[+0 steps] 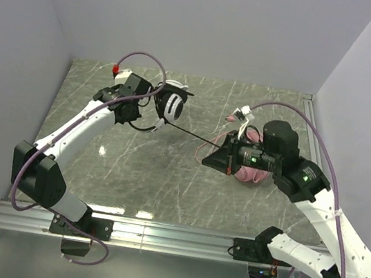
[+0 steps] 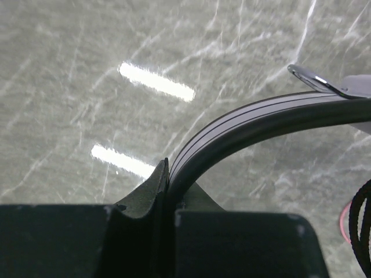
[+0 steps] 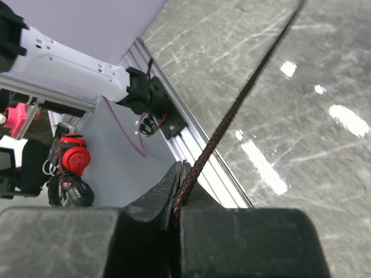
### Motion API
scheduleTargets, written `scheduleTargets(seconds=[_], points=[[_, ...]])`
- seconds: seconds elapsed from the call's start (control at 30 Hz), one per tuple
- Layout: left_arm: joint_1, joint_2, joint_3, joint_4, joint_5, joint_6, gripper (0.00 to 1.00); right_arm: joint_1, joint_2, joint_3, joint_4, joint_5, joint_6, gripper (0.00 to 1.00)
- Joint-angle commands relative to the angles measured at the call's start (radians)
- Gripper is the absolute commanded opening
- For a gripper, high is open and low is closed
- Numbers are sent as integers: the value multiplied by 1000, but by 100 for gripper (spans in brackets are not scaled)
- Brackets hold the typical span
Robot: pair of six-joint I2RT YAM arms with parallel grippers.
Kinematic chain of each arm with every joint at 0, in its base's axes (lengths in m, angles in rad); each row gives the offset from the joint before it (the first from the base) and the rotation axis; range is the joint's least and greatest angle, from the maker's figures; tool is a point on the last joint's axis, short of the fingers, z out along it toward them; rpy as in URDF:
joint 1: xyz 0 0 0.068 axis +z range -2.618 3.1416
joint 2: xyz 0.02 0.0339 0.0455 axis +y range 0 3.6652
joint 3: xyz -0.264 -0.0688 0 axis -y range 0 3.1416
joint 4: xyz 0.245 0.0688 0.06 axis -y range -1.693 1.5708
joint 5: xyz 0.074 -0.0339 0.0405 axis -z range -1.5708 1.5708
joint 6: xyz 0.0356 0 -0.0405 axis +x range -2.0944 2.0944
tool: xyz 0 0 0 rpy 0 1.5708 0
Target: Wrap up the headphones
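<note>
The black-and-white headphones (image 1: 172, 105) hang at the back left, above the table. My left gripper (image 1: 150, 108) is shut on their black headband (image 2: 261, 116), which arcs out from between the fingers (image 2: 152, 184). Their black cable (image 1: 193, 136) runs taut to the right, where my right gripper (image 1: 219, 153) is shut on it. In the right wrist view the braided cable (image 3: 232, 116) comes straight out of the pinched gripper (image 3: 182, 186). The pink headphones (image 1: 248, 175) lie on the table under the right wrist, mostly hidden, with their pink cable (image 1: 202, 151) looping out to the left.
Marble-patterned tabletop (image 1: 132, 166) with grey walls on three sides. A metal rail (image 1: 171, 236) runs along the near edge and carries both arm bases. A loop of black cable (image 2: 362, 226) hangs at the right edge of the left wrist view.
</note>
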Motion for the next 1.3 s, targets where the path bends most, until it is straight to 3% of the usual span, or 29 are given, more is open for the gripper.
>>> scheduleTargets(seconds=[0.0, 0.4, 0.57, 1.03, 1.27], points=[[-20, -15, -16, 105, -363, -2, 1, 40, 6, 136, 40, -94, -8, 0], [-246, -28, -72, 196, -440, 100, 0, 60, 279, 397, 51, -103, -27, 0], [-293, -34, -82, 216, -421, 152, 0, -7, 366, 487, 77, -146, -11, 0], [-338, -207, -220, 427, -60, 314, 1, -179, 409, 489, 301, -327, 134, 0], [-341, -209, -224, 440, -18, 328, 0, -193, 480, 533, 325, -338, 190, 0]])
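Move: The right hand keeps the taut black cord pinched; the white headphones' earcups hang about 22 cm ahead of it, 14 cm to its left and 11 cm lower. The pink headphones lie on the table some 19 cm ahead, 19 cm right and 30 cm below the right hand. The left hand still grips the headband, with those earcups about 7 cm ahead, 11 cm to its right, roughly level. Right hand takes its cord 10 cm forward and up towards the earcups, which left swings 10 cm right. ##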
